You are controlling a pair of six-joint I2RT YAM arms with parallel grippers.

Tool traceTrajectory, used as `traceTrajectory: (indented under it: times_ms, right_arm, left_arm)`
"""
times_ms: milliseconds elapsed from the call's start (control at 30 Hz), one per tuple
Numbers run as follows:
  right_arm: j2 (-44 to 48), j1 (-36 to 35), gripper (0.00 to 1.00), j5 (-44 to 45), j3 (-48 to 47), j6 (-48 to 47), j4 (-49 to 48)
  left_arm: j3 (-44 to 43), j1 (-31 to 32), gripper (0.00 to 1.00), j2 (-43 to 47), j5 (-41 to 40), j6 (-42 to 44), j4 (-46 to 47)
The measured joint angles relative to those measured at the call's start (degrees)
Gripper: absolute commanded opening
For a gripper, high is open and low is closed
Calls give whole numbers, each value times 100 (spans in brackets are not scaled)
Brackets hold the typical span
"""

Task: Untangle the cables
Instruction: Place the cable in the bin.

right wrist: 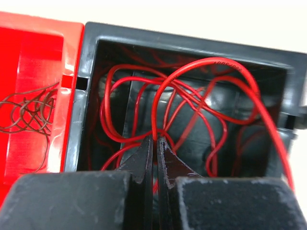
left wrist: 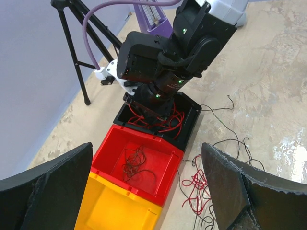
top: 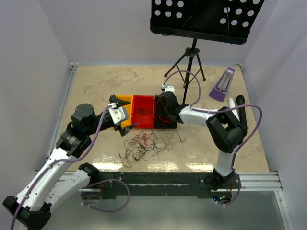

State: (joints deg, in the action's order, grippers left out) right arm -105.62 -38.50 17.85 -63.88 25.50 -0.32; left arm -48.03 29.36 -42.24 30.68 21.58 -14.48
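Note:
A loose tangle of red and dark cables (top: 144, 146) lies on the table in front of three joined bins; part of it shows in the left wrist view (left wrist: 201, 187). The red bin (top: 144, 103) holds a small clump of dark cables (left wrist: 134, 163). The black bin (right wrist: 192, 43) holds several red cables. My right gripper (right wrist: 156, 141) reaches into the black bin (top: 165, 122) and is shut on a red cable (right wrist: 206, 62) that loops up out of its tips. My left gripper (top: 123, 114) is open and empty, hovering over the yellow bin (left wrist: 115, 211) and the red bin.
A music stand tripod (top: 192, 57) with its black perforated desk (top: 206, 17) stands at the back. A purple metronome (top: 223, 84) sits at the back right. White walls close in the table on three sides.

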Motion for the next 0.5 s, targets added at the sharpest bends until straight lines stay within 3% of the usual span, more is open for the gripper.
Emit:
traceTrajectory:
  times_ms: [133,200,267,300,500]
  right_arm:
    - [-157,0,0,-92,-2,22,-125]
    - [-162,0,15,-92,-2,42,-144]
    - [-146,0,45,-90,-2,50,-140]
    - [-120,0,50,-85,-2,72,-111]
    - [605,0,54,-144,-2,61,118]
  left_arm:
    - [4,0,100,0,0,0,4]
    - [9,0,100,0,-11,-13,20]
    - [22,0,100,0,-57,-55,35]
    - [35,0,100,0,-85,-76,55]
    - [85,0,100,-15,-120,-157,66]
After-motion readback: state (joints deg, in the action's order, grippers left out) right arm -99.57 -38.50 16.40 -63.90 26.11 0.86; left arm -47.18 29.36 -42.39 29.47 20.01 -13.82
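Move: The black bin that the red cable is being put into is already around the right hand, its middle about 1 cm back and 2 cm right of the closed fingertips, 1 cm below. The red bin lies about 8 cm left and 1 cm back, the tripod foot 9 cm right and 1 cm ahead, the loose cables 17 cm back and 8 cm left. From the left hand the black bin is some 16 cm ahead, 14 cm right and 25 cm below. The red cable, pinched in the right fingertips inside the black bin, is taken about 1 cm farther down and then let go, as the fingers open to roughly half. The right hand then lifts almost straight up out of the bin, about 5 cm from its lowest point and quickening, fingers still pointing forward and down. ##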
